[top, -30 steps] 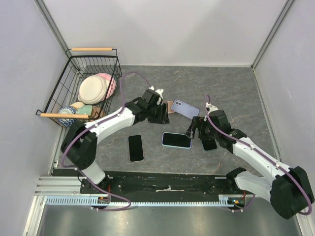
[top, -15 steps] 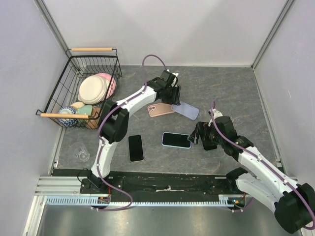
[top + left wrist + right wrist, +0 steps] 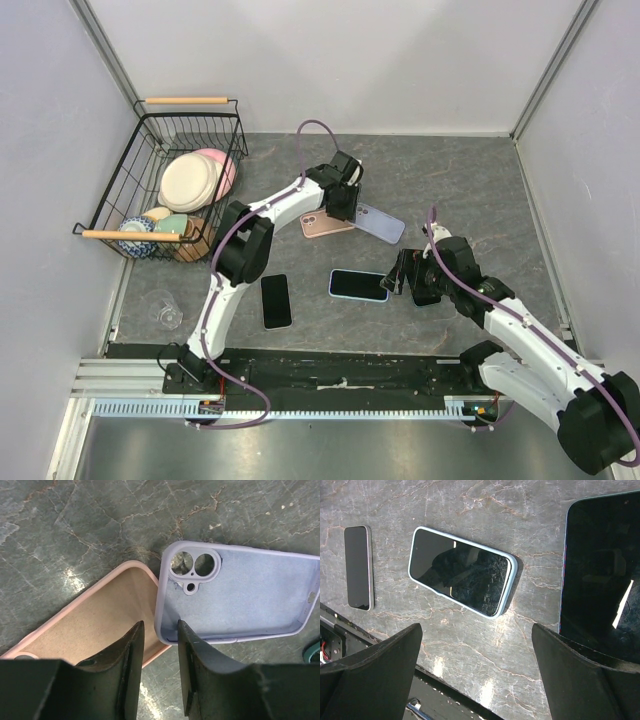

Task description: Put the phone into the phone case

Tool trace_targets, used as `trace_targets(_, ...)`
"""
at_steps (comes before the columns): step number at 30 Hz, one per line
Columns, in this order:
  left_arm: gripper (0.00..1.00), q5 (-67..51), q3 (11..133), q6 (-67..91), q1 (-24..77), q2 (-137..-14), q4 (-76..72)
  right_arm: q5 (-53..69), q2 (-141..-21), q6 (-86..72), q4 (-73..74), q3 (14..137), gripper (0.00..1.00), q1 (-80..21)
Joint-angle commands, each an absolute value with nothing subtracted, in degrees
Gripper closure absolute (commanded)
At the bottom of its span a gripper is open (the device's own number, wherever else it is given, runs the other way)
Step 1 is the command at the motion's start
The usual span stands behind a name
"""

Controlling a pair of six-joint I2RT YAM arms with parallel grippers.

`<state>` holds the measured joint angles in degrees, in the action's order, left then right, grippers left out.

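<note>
Two empty cases lie at the back of the table: a pink case point(image 3: 320, 226) point(image 3: 95, 625) and a lavender case point(image 3: 381, 225) point(image 3: 245, 597) overlapping its edge. My left gripper point(image 3: 343, 208) point(image 3: 160, 625) stands over the lavender case's corner by the camera holes. Its jaws are narrow, one finger inside the rim and one outside, and a gap still shows. A phone in a light-blue case point(image 3: 358, 285) point(image 3: 461, 571) lies mid-table. My right gripper point(image 3: 406, 272) point(image 3: 476, 630) hovers wide open beside it, empty. A dark phone point(image 3: 602, 575) lies under its right finger.
A bare black phone point(image 3: 276, 300) point(image 3: 358, 566) lies near the front left. A wire basket point(image 3: 130, 180) of plates and bowls stands at the far left, with a clear glass point(image 3: 166, 311) in front of it. A black rail point(image 3: 330, 372) runs along the near edge.
My left arm has swung out from the pink case to the lavender case's corner, and its jaws have narrowed. The right gripper drew slightly nearer and stayed wide open.
</note>
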<state>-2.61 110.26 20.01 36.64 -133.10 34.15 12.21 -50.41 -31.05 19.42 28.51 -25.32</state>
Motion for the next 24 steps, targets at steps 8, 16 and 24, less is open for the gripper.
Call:
trace_targets(8,0.98,-3.51,111.88,17.49,36.12,-134.12,31.55,13.01,-52.21,-30.23,18.55,27.95,0.02,-25.22)
trace_targets(16,0.98,-3.96,104.08,18.19,35.60,-122.64,27.70,13.88,-52.38,-31.20,17.76,27.33,0.02,-25.14)
trace_targets(24,0.98,-4.75,79.76,22.41,32.61,-102.06,19.69,18.62,-55.89,-31.90,14.50,27.42,0.04,-25.23)
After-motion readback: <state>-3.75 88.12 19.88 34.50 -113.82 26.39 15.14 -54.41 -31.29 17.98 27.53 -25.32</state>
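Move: The lavender phone case is at the left hand, half-open fingers astride its near-left corner; its middle lies about 8 cm to the right, level with the hand and 1 cm lower. The pink case's middle is some 6 cm to the left, level fore and aft; the light-blue case holding a phone is about 17 cm back and 2 cm right. From the right hand, the lavender case's middle is roughly 19 cm ahead, 7 cm left and 6 cm below. Left fingers pinch the lavender case's near-left corner, then carry it about 5 cm left and up, slightly back. ##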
